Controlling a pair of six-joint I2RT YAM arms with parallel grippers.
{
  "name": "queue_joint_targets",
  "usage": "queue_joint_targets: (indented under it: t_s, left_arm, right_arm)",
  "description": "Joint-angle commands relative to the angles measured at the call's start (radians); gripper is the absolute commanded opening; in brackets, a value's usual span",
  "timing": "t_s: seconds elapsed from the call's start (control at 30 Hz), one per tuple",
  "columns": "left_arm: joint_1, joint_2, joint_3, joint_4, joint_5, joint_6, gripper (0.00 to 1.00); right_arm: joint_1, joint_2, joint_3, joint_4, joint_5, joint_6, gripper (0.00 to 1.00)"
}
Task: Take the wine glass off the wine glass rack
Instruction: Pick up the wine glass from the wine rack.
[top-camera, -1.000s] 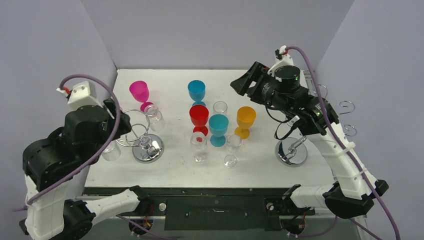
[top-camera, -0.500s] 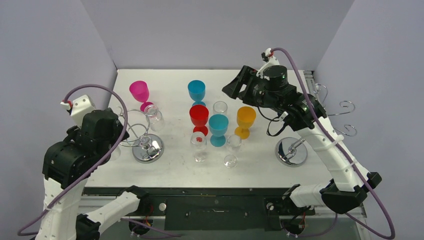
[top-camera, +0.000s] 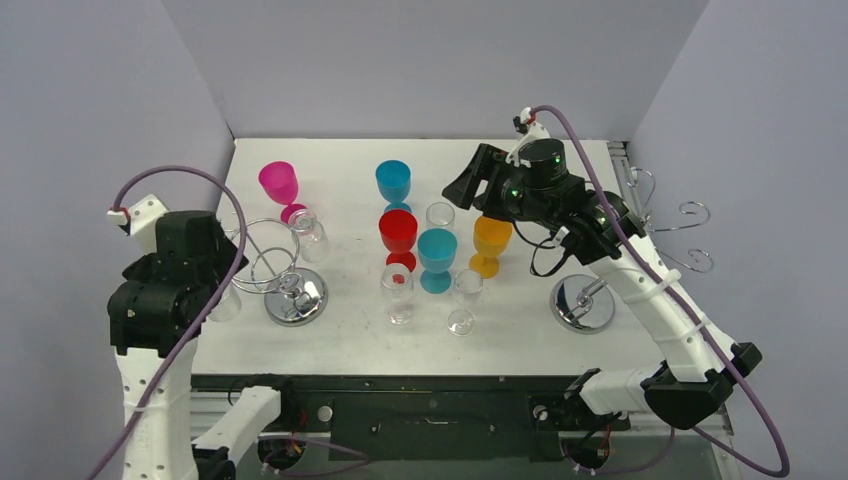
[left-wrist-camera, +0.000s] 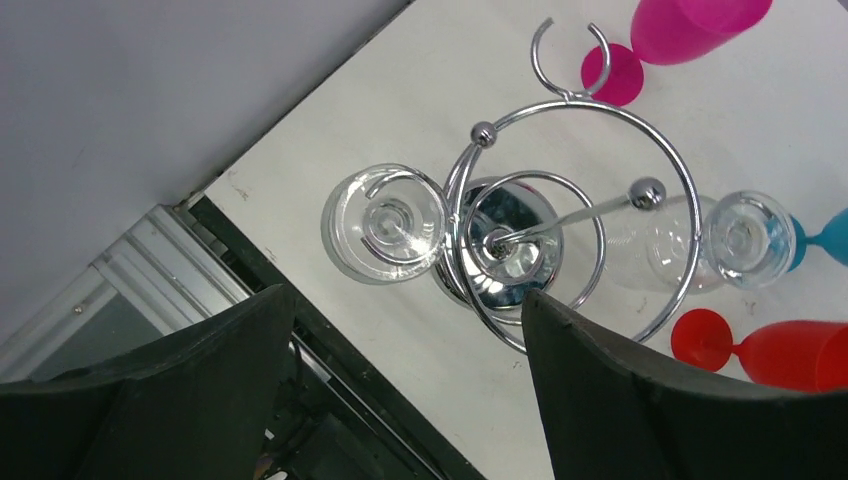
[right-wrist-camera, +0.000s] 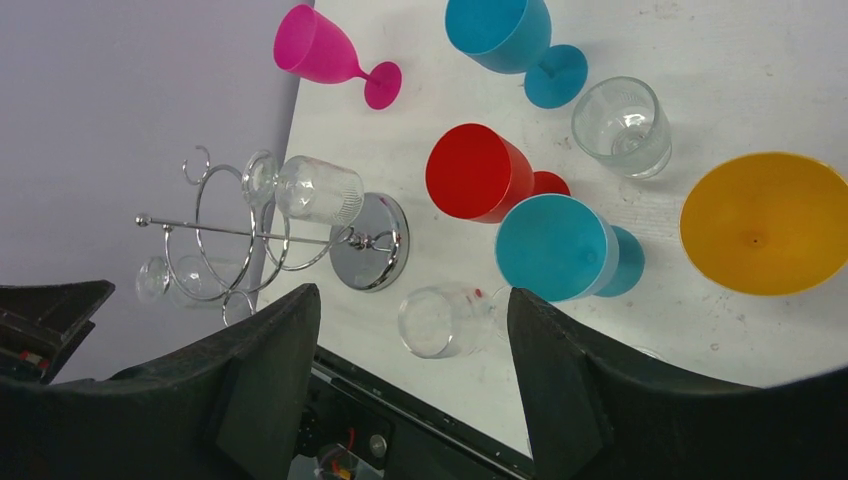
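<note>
The chrome wine glass rack (left-wrist-camera: 560, 180) stands on its round base (top-camera: 297, 297) at the table's left. One clear wine glass (left-wrist-camera: 385, 222) hangs from a hook on its near-left side, also seen as the wine glass (top-camera: 222, 300) in the top view. A second clear glass (left-wrist-camera: 745, 238) hangs on the far side of the rack. My left gripper (left-wrist-camera: 408, 295) is open just left of the rack, about level with its top, with nothing between its fingers. My right gripper (right-wrist-camera: 412, 292) is open too, up over the middle of the table, above the standing glasses.
Blue, red (top-camera: 398, 235), teal (top-camera: 437, 250) and orange (top-camera: 492, 238) goblets stand mid-table with several clear glasses (top-camera: 397, 290), and a pink goblet at the back left. A second rack's base (top-camera: 583, 303) sits at the right, its hooks (top-camera: 690, 215) bare. The table's near edge (left-wrist-camera: 330, 340) lies under my left gripper.
My left arm has come down and pulled back to the left while its jaws opened wider. My right arm has swung left towards the middle of the table, still open.
</note>
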Motion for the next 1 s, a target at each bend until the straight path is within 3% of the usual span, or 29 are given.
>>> queue_joint_targets:
  t_s: [0.0, 0.03, 0.17, 0.43, 0.97]
  left_arm:
    - [0.265, -0.007, -0.003, 0.160, 0.231, 0.172, 0.81]
    - [0.327, -0.007, -0.006, 0.171, 0.257, 0.183, 0.81]
    - [0.402, -0.033, -0.048, 0.206, 0.338, 0.171, 0.80]
    - [0.505, -0.105, -0.167, 0.265, 0.423, 0.159, 0.76]
    - [0.542, -0.184, -0.284, 0.338, 0.348, 0.066, 0.57]
  right_arm:
    - [0.005, -0.047, 0.004, 0.011, -0.003, -0.036, 0.64]
    - [0.004, -0.047, 0.002, 0.011, -0.004, -0.038, 0.64]
    - [0.005, -0.041, -0.005, 0.015, -0.021, -0.042, 0.64]
    - [0.004, -0.050, -0.022, 0.018, -0.030, -0.074, 0.64]
    - [0.004, -0.078, -0.099, 0.045, -0.080, -0.150, 0.64]
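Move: The wine glass hanging by its foot from the rack's near-left hook is about 4 cm ahead of the left gripper, 2 cm to its left and 17 cm below. The rack's upper ring lies some 9 cm ahead, 5 cm right and 8 cm below; the rack base is about 10 cm ahead, 8 cm right and 32 cm down. For the right gripper the glass is roughly 40 cm left, 8 cm back and 21 cm below. Bring the left gripper about 3 cm left first, beside the rack's ring, then sink it some 3.5 cm towards the hanging wine glass, turning it about 10 degrees counter-clockwise. Over the latter half let the fingers narrow by about a quarter, without closing on the glass. Let the empty right gripper ease down about 2.5 cm over the standing glasses, fingers held open. ##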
